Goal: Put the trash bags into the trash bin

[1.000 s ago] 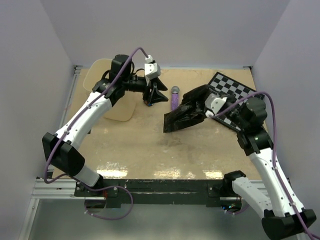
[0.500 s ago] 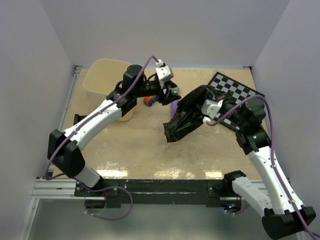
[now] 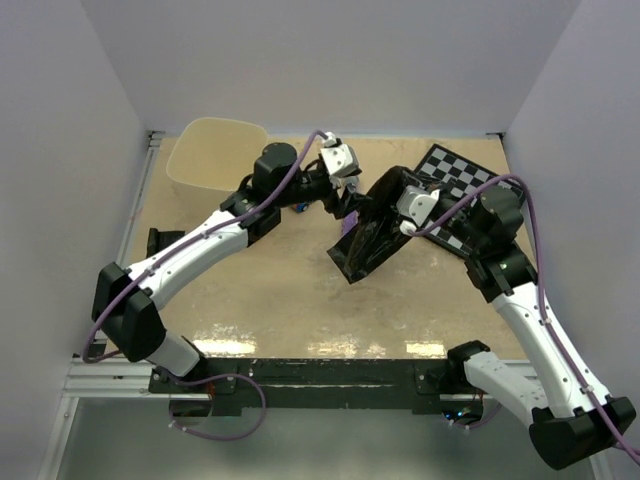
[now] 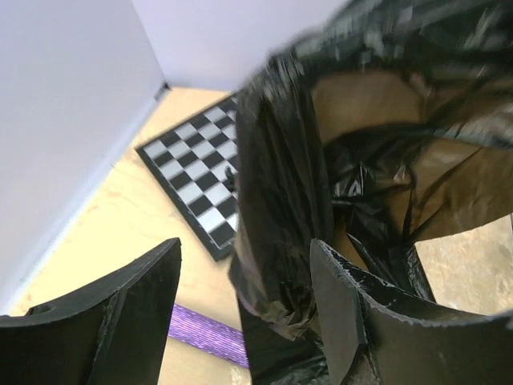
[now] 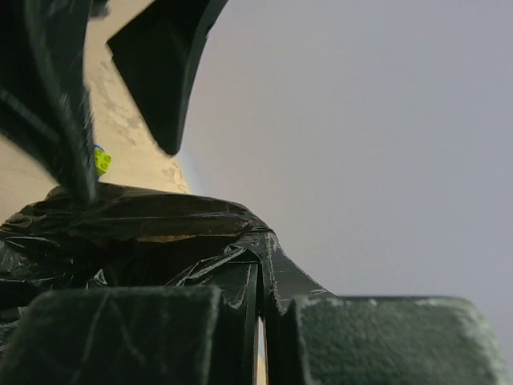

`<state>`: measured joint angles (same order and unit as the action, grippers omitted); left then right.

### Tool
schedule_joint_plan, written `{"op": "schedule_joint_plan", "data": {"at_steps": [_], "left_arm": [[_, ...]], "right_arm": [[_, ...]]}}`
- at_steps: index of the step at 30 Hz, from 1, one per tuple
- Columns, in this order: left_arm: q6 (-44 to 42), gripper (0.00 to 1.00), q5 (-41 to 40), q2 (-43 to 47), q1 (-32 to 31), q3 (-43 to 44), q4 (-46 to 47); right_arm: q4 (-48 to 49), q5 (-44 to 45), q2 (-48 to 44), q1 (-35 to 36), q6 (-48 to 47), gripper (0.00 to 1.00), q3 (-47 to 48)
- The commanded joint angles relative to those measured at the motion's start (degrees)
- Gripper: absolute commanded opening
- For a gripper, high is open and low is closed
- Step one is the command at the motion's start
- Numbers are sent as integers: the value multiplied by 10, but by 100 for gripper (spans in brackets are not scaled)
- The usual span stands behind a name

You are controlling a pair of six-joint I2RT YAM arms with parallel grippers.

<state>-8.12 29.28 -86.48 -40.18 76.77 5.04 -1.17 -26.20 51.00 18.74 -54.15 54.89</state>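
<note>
The trash bag [image 3: 372,238], a black glossy film, hangs lifted off the table. My right gripper [image 3: 404,214] is shut on its upper edge; in the right wrist view the film [image 5: 120,233] is pinched between the closed pads [image 5: 260,277]. Beside the bag's left edge, my left gripper [image 3: 345,200] is open. A fold of the bag [image 4: 280,200] hangs between its two fingers [image 4: 244,313] without being pinched. The cream trash bin [image 3: 213,152] stands at the far left, behind the left arm.
A black-and-white chequered board [image 3: 468,184] lies at the far right, under the right arm. A purple glittery cylinder [image 4: 204,335] lies on the table below the left gripper. A small coloured object [image 5: 102,160] sits on the table near it. White walls close in the table.
My left arm swung right from the bin to the bag, and its jaws widened. My right gripper carried the bag up and left, so it hangs more upright.
</note>
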Motion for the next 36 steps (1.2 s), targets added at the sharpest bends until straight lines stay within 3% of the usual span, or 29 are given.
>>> {"op": "schedule_joint_plan", "data": {"at_steps": [1, 10, 17, 19, 22, 26, 29, 32, 36], "left_arm": [[-24, 71, 0, -25, -17, 26, 31], [-37, 70, -141, -58, -28, 32, 59], [-113, 67, -290, -72, -23, 15, 60], [-120, 66, -290, -71, -10, 13, 45], [-127, 49, -251, -74, 9, 20, 20], [-155, 42, -174, -95, 19, 43, -26], [-139, 28, -97, -99, 34, 51, -34], [-128, 2, -37, -96, 42, 64, -44], [-119, 0, -51, -75, 49, 78, -35]], "right_arm": [[28, 20, 4, 3, 34, 0, 40], [29, 24, 2, 9, 61, 0, 42], [41, 53, -10, 9, 44, 0, 30], [48, 55, -16, 9, 34, 0, 20], [51, 48, -16, 9, 21, 0, 12], [64, 42, -6, 9, 21, 0, 14], [66, 47, 4, 9, 12, 0, 19], [58, 52, 5, 9, -1, 0, 18], [35, 64, -1, 9, -9, 0, 7]]}}
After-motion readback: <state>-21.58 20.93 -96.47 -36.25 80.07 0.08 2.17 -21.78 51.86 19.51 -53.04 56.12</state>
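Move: The trash bag hangs just off the open left fingers, its middle about 8 cm to this hand's right, 3 cm back and 8 cm lower. The microphone lies some 12 cm ahead, 3 cm to the right and 30 cm below. The toy car is roughly 17 cm ahead and 13 cm left at table height. From the right hand, which already grips the bag, the bag's middle is about 3 cm back, 3 cm left and 12 cm down. The left hand, open and pointing right at the bag, first dips about 3 cm with a small shift right, then swings forward some 9 cm and a little left, turning some 20 degrees counter-clockwise before easing about half of that back. As it sinks another 4 cm and draws back slightly, its fingers shut and pinch the trash bag's plastic, while the right hand keeps its grip and rises only about 2 cm. ##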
